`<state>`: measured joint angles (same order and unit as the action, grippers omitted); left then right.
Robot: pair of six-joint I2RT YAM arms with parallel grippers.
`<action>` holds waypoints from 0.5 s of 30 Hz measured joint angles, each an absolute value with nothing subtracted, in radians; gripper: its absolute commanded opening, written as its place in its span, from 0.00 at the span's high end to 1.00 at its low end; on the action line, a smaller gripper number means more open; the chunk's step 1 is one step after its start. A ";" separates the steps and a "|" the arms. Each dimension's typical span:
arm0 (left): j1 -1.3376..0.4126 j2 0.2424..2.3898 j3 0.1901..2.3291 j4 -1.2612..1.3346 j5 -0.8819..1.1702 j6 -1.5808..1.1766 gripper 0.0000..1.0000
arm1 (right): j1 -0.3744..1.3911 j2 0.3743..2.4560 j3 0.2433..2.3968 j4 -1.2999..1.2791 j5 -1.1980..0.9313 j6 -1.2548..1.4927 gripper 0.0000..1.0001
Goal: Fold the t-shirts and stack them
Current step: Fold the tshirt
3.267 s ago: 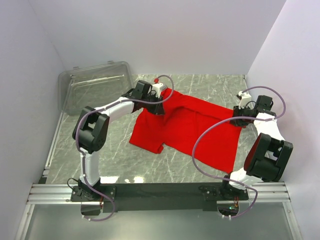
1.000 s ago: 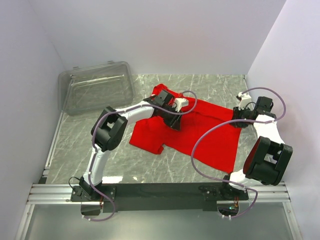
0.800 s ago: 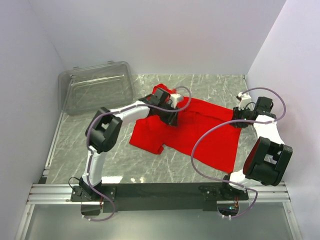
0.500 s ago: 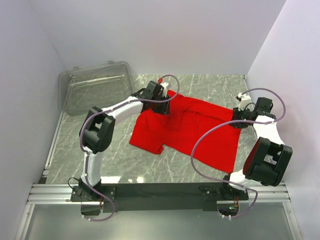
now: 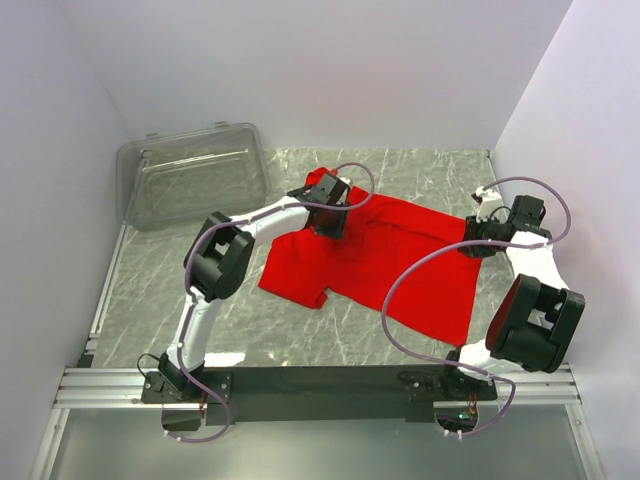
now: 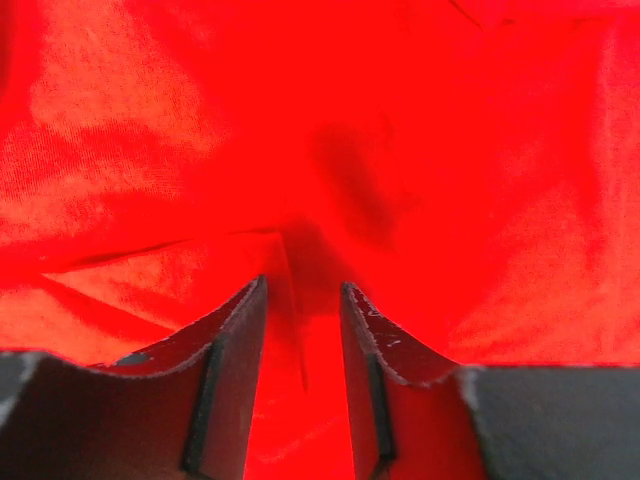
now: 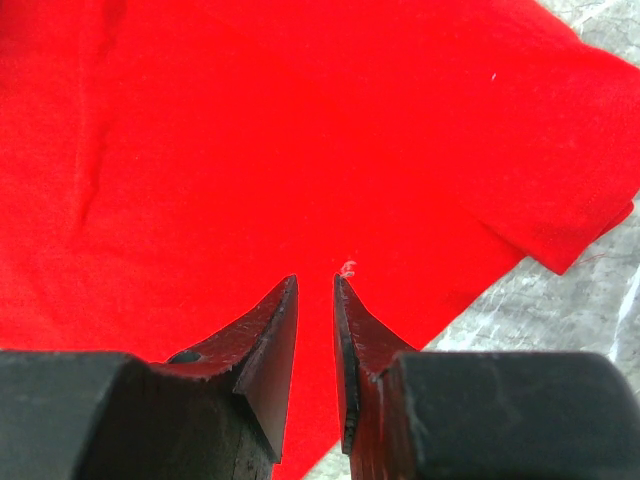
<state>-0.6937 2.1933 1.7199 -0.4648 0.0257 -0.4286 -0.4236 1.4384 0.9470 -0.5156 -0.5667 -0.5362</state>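
One red t-shirt (image 5: 400, 270) lies spread on the marble table, its long side running from far left to near right. My left gripper (image 5: 330, 218) is low over the shirt's far-left part. In the left wrist view its jaws (image 6: 303, 284) stand apart, with a thin crease of the red cloth (image 6: 450, 150) running under the gap. My right gripper (image 5: 468, 245) hovers over the shirt's right edge. In the right wrist view its jaws (image 7: 316, 278) leave a narrow gap, tips above flat red cloth (image 7: 250, 120), with nothing pinched between them.
A clear plastic bin (image 5: 190, 180) lies at the far left, against the left wall. Bare marble table (image 5: 230, 310) shows left of and in front of the shirt, and beside the shirt's hem (image 7: 590, 300). White walls close in the back and both sides.
My left gripper pulled back from nearer the shirt's middle toward its far-left corner, then came slightly right again, shifting the cloth there. The right arm has stayed put.
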 measured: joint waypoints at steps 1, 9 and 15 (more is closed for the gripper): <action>-0.695 2.204 1.732 -0.471 0.016 -0.431 0.62 | -0.424 1.438 0.947 -0.516 -0.567 -0.536 0.72; -0.699 2.251 1.782 -0.518 -0.069 -0.432 0.88 | -0.424 1.438 0.943 -0.515 -0.567 -0.537 0.72; -0.700 2.251 1.782 -0.522 -0.088 -0.429 0.99 | -0.424 1.438 0.944 -0.515 -0.567 -0.536 0.72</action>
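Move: The t-shirt fabric to grip, by a small flap corner, lies about 1 cm ahead, 1 cm left and 2 cm below the left gripper. From this gripper the shirt's far-left sleeve is some 14 cm ahead and 3 cm left, and its near-left corner about 13 cm back and 18 cm left. The clear bin sits roughly 15 cm ahead and 35 cm left. From the right gripper the fabric is some 36 cm left, 4 cm ahead and 8 cm lower. Sink the left gripper the last 1.5 cm onto the t-shirt, easing it about 1 cm forward and 1 cm left as it drops, with the fingers still pointing steeply down. Close the half-open fingers fully on the way, so that the tips shut on the red fabric beside the small flap corner and pinch it. ##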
